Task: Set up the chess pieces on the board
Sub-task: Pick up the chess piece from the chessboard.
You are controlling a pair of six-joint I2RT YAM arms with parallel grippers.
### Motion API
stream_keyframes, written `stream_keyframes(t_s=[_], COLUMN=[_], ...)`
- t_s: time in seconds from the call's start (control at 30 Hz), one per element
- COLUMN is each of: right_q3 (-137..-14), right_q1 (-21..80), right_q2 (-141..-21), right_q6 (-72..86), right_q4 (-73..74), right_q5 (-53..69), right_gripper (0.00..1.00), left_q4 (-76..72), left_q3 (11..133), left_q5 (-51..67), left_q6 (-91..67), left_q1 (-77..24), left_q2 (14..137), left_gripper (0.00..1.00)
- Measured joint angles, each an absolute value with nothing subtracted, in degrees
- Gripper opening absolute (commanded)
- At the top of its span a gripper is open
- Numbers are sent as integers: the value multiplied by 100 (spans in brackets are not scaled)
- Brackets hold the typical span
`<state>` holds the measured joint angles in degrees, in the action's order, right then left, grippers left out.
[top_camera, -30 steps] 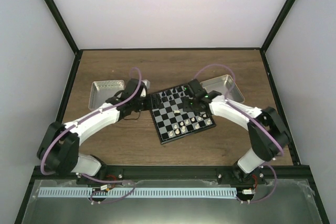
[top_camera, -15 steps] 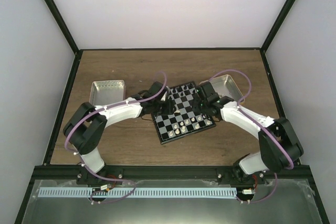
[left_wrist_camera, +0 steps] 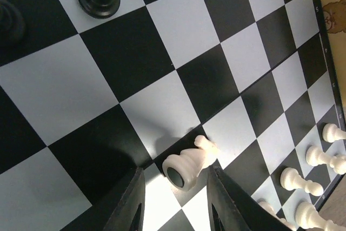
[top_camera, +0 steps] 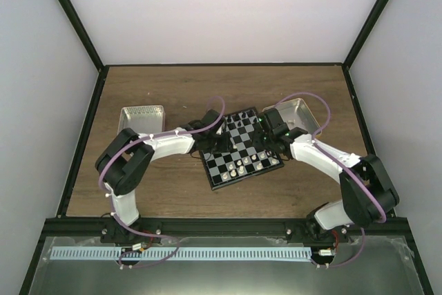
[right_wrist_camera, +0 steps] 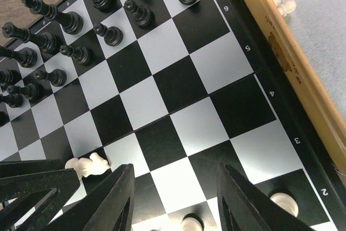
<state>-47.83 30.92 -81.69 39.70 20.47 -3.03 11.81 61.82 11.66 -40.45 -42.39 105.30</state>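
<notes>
The board (top_camera: 222, 170) lies at the table's middle, with black chessmen (right_wrist_camera: 70, 22) in its far rows and white chess pieces (left_wrist_camera: 324, 158) along its near edge. One white knight (left_wrist_camera: 192, 167) lies on its side on a dark square, also seen in the right wrist view as the knight (right_wrist_camera: 86, 166). My left gripper (left_wrist_camera: 177, 201) hangs low over it, a finger on each side, with a gap to the piece on both sides. My right gripper (right_wrist_camera: 175, 198) is open over bare squares at the board's right, holding nothing.
A metal tray (top_camera: 141, 121) sits left of the board and another tray (top_camera: 298, 114) at its right. A tan-rimmed tray (right_wrist_camera: 281, 52) by the board's edge holds loose white pieces (right_wrist_camera: 285, 6). Standing white pieces (right_wrist_camera: 284, 204) are close to my right fingers.
My left arm moved a little right from the board's left edge, in over the board, and its jaws narrowed round the fallen knight. The right arm drew back a little toward the board's right edge.
</notes>
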Motion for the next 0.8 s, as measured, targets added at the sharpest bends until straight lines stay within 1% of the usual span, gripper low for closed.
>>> stream_keyframes(t_s=[0.23,0.33,0.43,0.6,0.8], right_q3=[-4783,-4783,-4783,-4779,-4574], right_q1=[3092,3092,3092,3092,3087], right_q2=[-8169,-8169,-8180,-8221,-8315], right_q6=[3968,3968,3929,3723,3658], right_q4=[2045,2045,2014,1837,1376], right_q5=[-301,-298,-209,322,1214], right_gripper=[43,43,43,43,44], left_q4=[1162,1168,1166,1146,871], left_q3=[6270,6292,6302,6322,6182], left_q5=[1118,1079,1059,1024,1041], left_q6=[-4099,-4121,-4139,-4158,-4160], left_q1=[-4239,-4239,-4239,-4241,-4241], left_q2=[10637,10656,10665,10665,10626], left_gripper=[27,20,15,12,11])
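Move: The white chess piece lies on its side just beyond the left fingertips, about 1 cm ahead, 1 cm right and 1 cm below. From that hand, the nearest black pawn stands roughly 8 cm ahead and 1 cm left, and the nearest standing white piece some 5 cm back and 3 cm right, both slightly lower. From the right hand, the lying piece is level ahead, about 8 cm left and 6 cm below. Left hand edges 1 cm forward, pinching the piece's base; right hand, open, swings 4 cm left towards it. ##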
